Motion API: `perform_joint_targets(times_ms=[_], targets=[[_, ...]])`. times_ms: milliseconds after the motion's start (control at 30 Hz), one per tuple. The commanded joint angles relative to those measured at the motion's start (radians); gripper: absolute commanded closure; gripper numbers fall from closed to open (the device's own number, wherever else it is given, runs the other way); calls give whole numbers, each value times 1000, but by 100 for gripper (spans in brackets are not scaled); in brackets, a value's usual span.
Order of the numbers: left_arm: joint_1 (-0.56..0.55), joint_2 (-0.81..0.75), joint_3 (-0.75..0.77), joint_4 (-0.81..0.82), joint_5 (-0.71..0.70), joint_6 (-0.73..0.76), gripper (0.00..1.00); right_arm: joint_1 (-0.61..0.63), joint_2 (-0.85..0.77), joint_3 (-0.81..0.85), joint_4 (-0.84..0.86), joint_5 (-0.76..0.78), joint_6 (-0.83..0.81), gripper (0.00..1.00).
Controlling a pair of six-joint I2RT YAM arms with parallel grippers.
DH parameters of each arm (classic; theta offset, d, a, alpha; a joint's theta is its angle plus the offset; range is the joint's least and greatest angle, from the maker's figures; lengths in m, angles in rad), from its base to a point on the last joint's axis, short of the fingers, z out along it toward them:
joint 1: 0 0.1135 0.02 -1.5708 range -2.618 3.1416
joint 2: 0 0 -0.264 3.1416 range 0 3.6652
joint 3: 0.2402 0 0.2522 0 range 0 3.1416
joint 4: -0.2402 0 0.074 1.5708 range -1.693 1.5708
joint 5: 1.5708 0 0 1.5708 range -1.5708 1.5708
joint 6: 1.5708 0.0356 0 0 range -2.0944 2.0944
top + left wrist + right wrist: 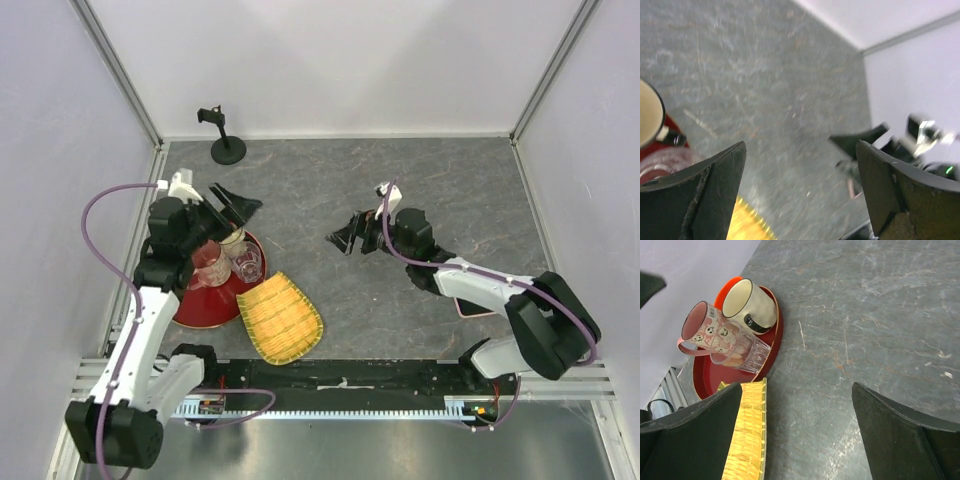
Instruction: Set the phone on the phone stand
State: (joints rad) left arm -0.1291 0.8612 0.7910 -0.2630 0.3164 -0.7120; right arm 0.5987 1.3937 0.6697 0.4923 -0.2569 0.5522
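The black phone stand point(228, 135), a disc base with a thin post and a small bracket, stands at the back left of the table near the wall. Only a pink-edged sliver of the phone point(468, 308) shows, lying on the table under my right arm. My left gripper point(236, 205) hangs open above the red plate, with nothing between its fingers point(715, 185). My right gripper point(350, 236) is open over the middle of the table, pointing left, and in the right wrist view it point(797, 387) has only bare table and the edge of the yellow bamboo tray between its fingers point(905, 435).
A red plate point(198, 310) at the left holds a white mug point(752, 305), a pink printed cup point(715, 335) and a clear glass point(747, 357). A yellow bamboo tray point(280, 317) lies beside it. Walls close in the back and sides.
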Motion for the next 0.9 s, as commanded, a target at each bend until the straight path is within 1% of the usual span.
perform_joint_targets(times_ms=[0, 33, 67, 100, 133, 200, 233, 300, 333, 367, 400, 433, 467, 533, 600, 733, 767, 800, 867], targets=[[176, 120, -10, 370, 187, -303, 5, 42, 56, -41, 301, -18, -40, 2], [202, 196, 20, 421, 216, -349, 5, 47, 67, -48, 328, -15, -57, 2], [245, 244, 40, 444, 220, -363, 5, 50, 71, -58, 337, -5, -66, 2], [259, 280, 62, 455, 214, -371, 6, 53, 71, -77, 347, 4, -75, 2], [284, 356, 109, 455, 190, -391, 7, 52, 65, -88, 367, 10, -89, 2], [302, 424, 154, 473, 171, -421, 8, 52, 54, -117, 377, 30, -107, 2], [309, 488, 196, 505, 150, -438, 8, 52, 39, -122, 371, 36, -132, 2], [315, 550, 253, 507, 112, -440, 9, 53, 22, -142, 365, 63, -144, 2], [316, 580, 310, 507, 71, -438, 9, 52, 4, -148, 356, 76, -158, 2], [318, 646, 342, 510, 55, -440, 9, 53, -5, -153, 354, 84, -164, 2], [321, 679, 373, 515, 38, -438, 8, 52, -15, -163, 353, 99, -172, 2], [324, 711, 437, 518, 12, -431, 8, 53, -34, -167, 345, 107, -175, 2], [325, 783, 471, 501, -3, -426, 9, 52, -44, -170, 342, 111, -185, 2], [329, 847, 555, 472, -48, -444, 9, 52, -74, -183, 341, 120, -192, 2], [329, 931, 585, 510, -71, -457, 9, 53, -106, -197, 336, 134, -201, 2], [327, 1055, 680, 521, -126, -455, 9, 52, -145, -219, 327, 175, -225, 2], [330, 1084, 688, 544, -125, -466, 8, 52, -151, -226, 324, 182, -230, 2], [329, 1131, 691, 627, -106, -474, 8, 52, -160, -229, 322, 189, -238, 2], [329, 1168, 686, 698, -117, -518, 9, 50, -167, -237, 321, 196, -242, 2]])
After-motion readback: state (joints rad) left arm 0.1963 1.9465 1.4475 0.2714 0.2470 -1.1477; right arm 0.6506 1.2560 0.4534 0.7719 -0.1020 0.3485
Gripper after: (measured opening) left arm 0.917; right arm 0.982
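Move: The empty left hand is going for the phone stand, whose middle lies some 42 cm ahead of it, about 9 cm to its left and roughly 16 cm lower. The cream mug is about 11 cm ahead, 9 cm left and 19 cm below this hand, with the glass mug some 3 cm ahead, 5 cm left and 20 cm below. From the right hand the stand lies about 40 cm ahead, 31 cm left and 8 cm lower. The left hand sweeps fast away from the mugs towards the phone stand, about 30 cm forward and half as far left, dipping slightly at the end while the wrist swings nearly 30 degrees counter-clockwise and rolls its left side down; the fingers stay open and stop short of the stand. Meanwhile the open right hand edges left, then back to the right by a few centimetres, sinking and then rising, as its fingertips tilt up. ##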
